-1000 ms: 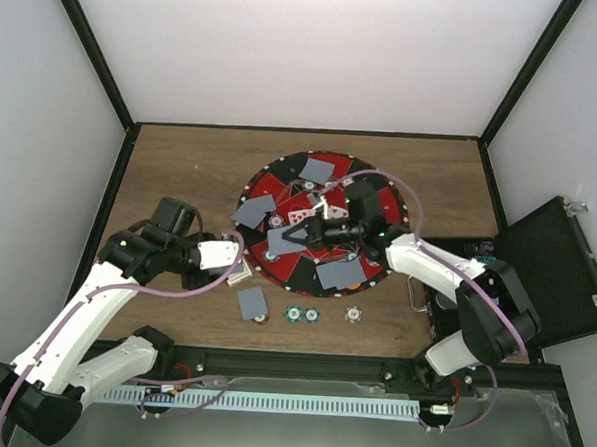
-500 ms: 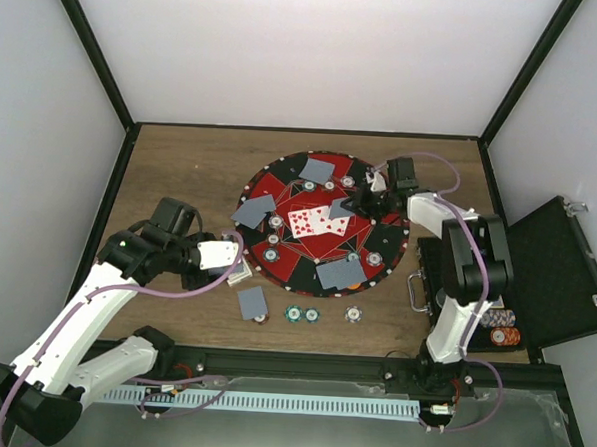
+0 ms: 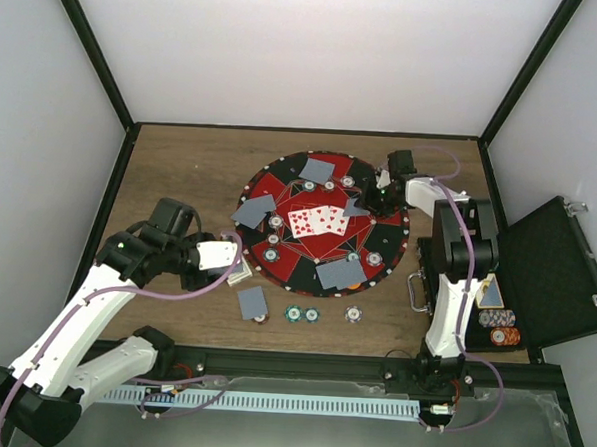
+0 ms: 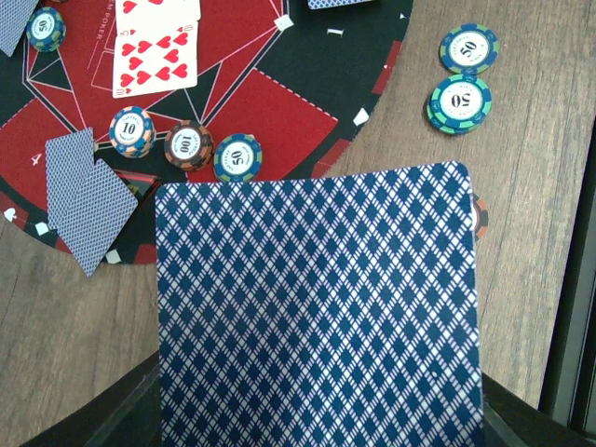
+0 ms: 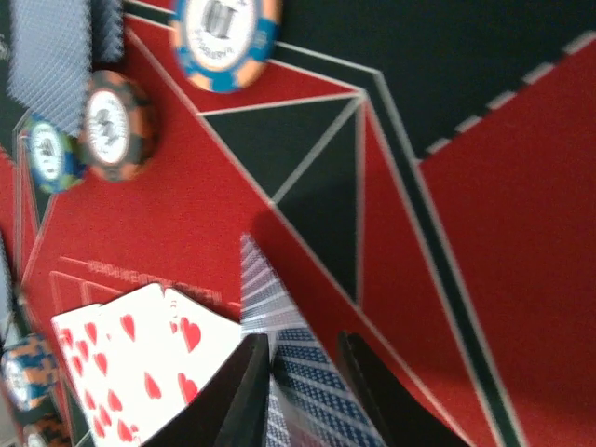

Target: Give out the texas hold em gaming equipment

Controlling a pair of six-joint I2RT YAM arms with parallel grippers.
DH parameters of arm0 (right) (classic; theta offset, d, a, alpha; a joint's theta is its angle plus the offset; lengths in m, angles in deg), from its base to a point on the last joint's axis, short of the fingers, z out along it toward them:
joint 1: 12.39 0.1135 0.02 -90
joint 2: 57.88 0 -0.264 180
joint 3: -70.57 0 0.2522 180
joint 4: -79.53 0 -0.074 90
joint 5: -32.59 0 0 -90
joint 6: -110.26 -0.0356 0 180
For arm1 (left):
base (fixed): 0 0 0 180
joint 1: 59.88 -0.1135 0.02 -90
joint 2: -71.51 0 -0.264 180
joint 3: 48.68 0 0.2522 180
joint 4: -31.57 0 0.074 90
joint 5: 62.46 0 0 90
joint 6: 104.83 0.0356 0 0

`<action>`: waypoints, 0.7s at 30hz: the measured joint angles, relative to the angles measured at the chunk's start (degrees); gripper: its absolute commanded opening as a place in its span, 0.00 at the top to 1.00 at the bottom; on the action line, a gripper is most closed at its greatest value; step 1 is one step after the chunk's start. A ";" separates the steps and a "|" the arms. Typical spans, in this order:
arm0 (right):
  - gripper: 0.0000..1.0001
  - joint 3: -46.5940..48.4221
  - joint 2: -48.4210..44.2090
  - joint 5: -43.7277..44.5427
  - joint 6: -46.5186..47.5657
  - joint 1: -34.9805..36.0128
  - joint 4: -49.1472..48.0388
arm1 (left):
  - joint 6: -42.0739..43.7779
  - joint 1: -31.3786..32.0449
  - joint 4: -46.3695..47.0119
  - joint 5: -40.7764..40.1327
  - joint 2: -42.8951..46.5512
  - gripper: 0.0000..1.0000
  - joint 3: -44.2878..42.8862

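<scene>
A round red-and-black mat [image 3: 281, 183] holds three face-up heart cards [image 3: 317, 220] at its centre, pairs of blue-backed cards [image 3: 316, 169] near its rim, and striped chips [image 3: 274, 240]. My right gripper [image 3: 366, 201] hovers low over the mat's right part. In the right wrist view its fingers [image 5: 250, 372] stand slightly apart, with a blue-backed card [image 5: 265, 289] leaning on the left one and a gap to the other. My left gripper [image 3: 233, 263] is off the mat's left edge, shut on blue-backed cards [image 4: 317, 307] that hide its jaws.
Two teal chips [image 3: 303, 314] and a pale chip [image 3: 354, 313] lie on the wood in front of the mat, beside another card pair [image 3: 252, 301]. An open black case [image 3: 552, 267] with chip stacks [image 3: 500, 328] stands at the right. Black frame posts border the table.
My right arm drew back from the mat's centre to its right part with a card, uncovering the face-up cards, and its fingers have parted a little. The left arm has not moved.
</scene>
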 measured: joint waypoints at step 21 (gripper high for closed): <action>0.16 -3.04 -21.27 13.44 -2.32 9.99 4.59 | -0.02 0.00 0.00 0.31 -0.55 0.95 0.00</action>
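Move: The right hand holds a face-down card just above the felt; the spot for it lies about 3 cm back, 1 cm left and 4 cm below. The face-up cards are some 6 cm back and 9 cm left, a blue-rimmed chip about 5 cm ahead and 6 cm left, the lone near chip about 15 cm back and 2 cm right. From the deck-holding left hand, that spot is roughly 22 cm ahead, 38 cm right, 17 cm below. The right hand shifts 4 cm right, opening off the card, then rises about 12 cm, swinging left and back. ##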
